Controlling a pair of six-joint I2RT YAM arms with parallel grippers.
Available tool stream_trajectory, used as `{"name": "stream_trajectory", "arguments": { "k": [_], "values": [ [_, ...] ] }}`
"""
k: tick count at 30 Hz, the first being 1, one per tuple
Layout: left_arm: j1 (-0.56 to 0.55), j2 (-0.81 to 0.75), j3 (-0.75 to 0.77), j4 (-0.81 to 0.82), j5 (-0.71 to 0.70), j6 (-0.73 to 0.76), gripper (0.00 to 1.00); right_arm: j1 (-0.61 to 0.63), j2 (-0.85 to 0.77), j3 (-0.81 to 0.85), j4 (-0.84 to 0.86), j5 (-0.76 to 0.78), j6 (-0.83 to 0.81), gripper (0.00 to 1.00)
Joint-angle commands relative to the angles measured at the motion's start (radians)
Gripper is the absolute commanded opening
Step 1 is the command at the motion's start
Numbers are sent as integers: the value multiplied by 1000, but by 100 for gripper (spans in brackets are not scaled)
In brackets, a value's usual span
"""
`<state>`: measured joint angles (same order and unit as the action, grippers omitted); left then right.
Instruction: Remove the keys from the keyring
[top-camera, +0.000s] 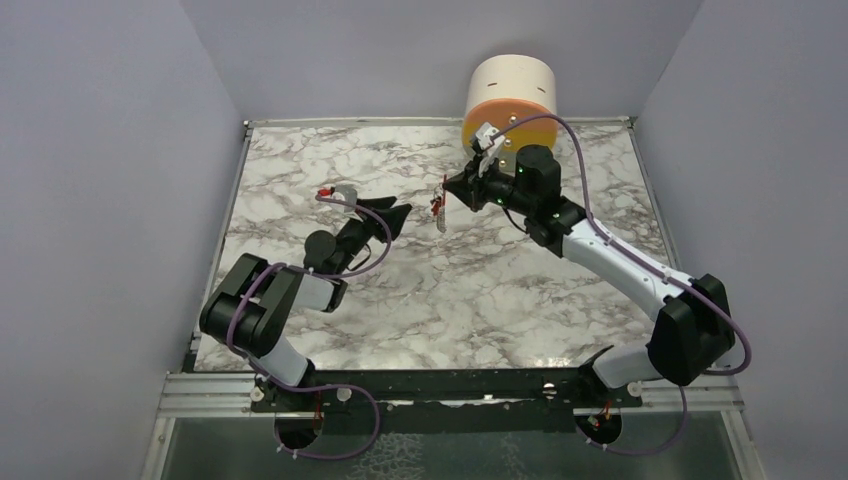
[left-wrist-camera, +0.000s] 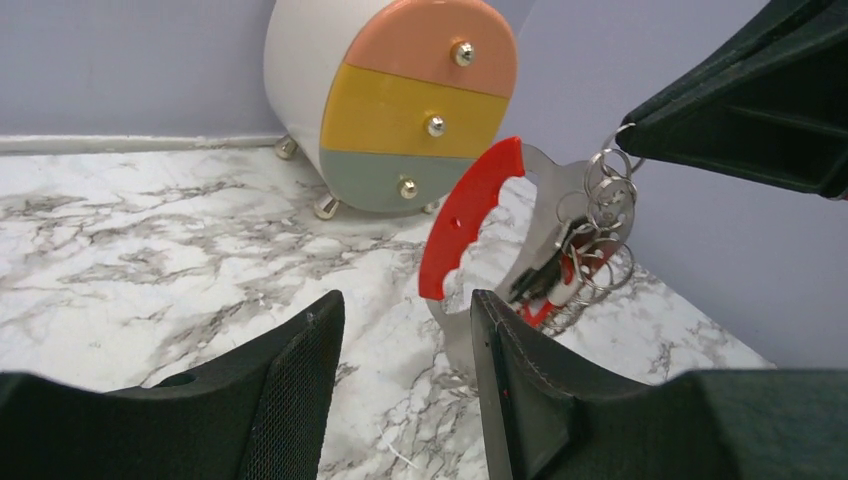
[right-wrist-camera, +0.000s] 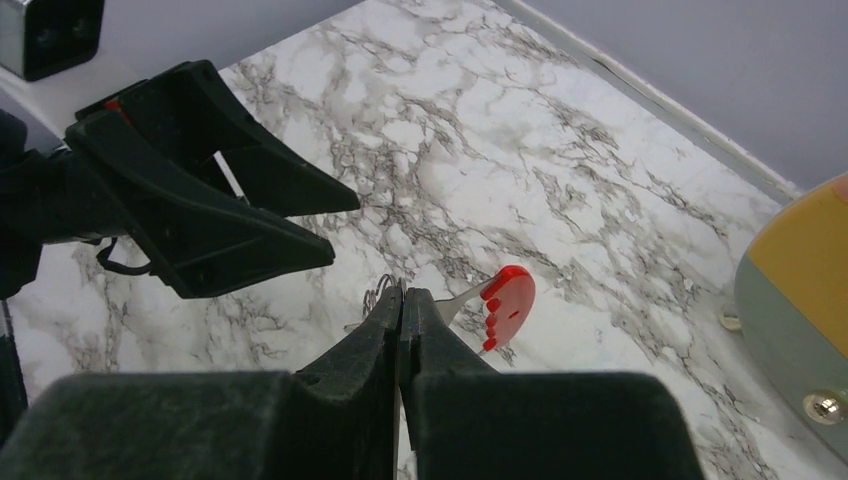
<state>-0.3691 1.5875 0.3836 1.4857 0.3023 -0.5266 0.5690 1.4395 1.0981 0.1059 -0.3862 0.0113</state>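
Observation:
The keyring (left-wrist-camera: 610, 190), a cluster of silver rings joined to a red curved clip (left-wrist-camera: 470, 215), hangs from my right gripper (right-wrist-camera: 403, 292), which is shut on the rings. The keys (left-wrist-camera: 545, 280), one dark and one red, dangle under the rings. From above, the keyring (top-camera: 438, 208) hangs mid-table between both arms. My left gripper (left-wrist-camera: 407, 297) is open with nothing between its fingers, just short of the clip's lower end. The right wrist view shows the red clip (right-wrist-camera: 510, 300) beyond my fingers and the left gripper (right-wrist-camera: 343, 230) to the upper left.
A small round drawer unit (top-camera: 510, 95) with peach, yellow and grey-green drawers stands against the back wall, behind the right gripper. The marble table (top-camera: 320, 160) is enclosed by grey walls on three sides.

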Motion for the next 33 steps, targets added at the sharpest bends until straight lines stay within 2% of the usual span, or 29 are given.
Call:
{"name": "stream_trajectory", "arguments": {
  "k": [1,6,13,17,24,27,33],
  "values": [
    [-4,16,52,86,0,-4,52,-1,-65,-18,56,-56,-36,2],
    [-4,5,126,50,0,31,52,-1,-110,-53,72,-86,-49,2],
    [-5,-14,192,42,78,0,53,-1,-187,-129,137,-158,-71,2],
    [-5,-45,196,15,152,-7,53,-1,-238,-163,164,-200,-98,2],
    [-5,-165,137,-103,238,96,53,-1,-314,-195,190,-239,-122,2],
    [-5,-205,112,-81,292,75,54,-1,-335,-199,195,-265,-125,2],
    [-5,-210,86,68,407,-18,57,-1,-353,-198,202,-321,-118,2]
  ]
}}
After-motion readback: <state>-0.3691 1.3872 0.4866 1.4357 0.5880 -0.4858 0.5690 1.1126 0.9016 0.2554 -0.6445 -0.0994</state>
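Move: The keyring hangs from the shut tips of my right hand, its middle about 3 cm below that hand, 1 cm to its left and level fore and aft. From my open left hand it lies some 8 cm to the right, 2 cm ahead and 2 cm higher. The red-handled tool hangs 5 cm under the keyring, straight below it; the right fingertips are about 9 cm to the right of my left hand, 2 cm ahead and 5 cm above. I draw my right hand back about 9 cm and up some 7 cm, still pinching the keyring, while its fingers tip up and swing counter-clockwise. Meanwhile my left hand rises about 9 cm beside the hanging keys, first easing a little forward, then pulling back for a net 5 cm and slightly right, tipping up and turning clockwise; its fingers stay half open, clear of the ring. ##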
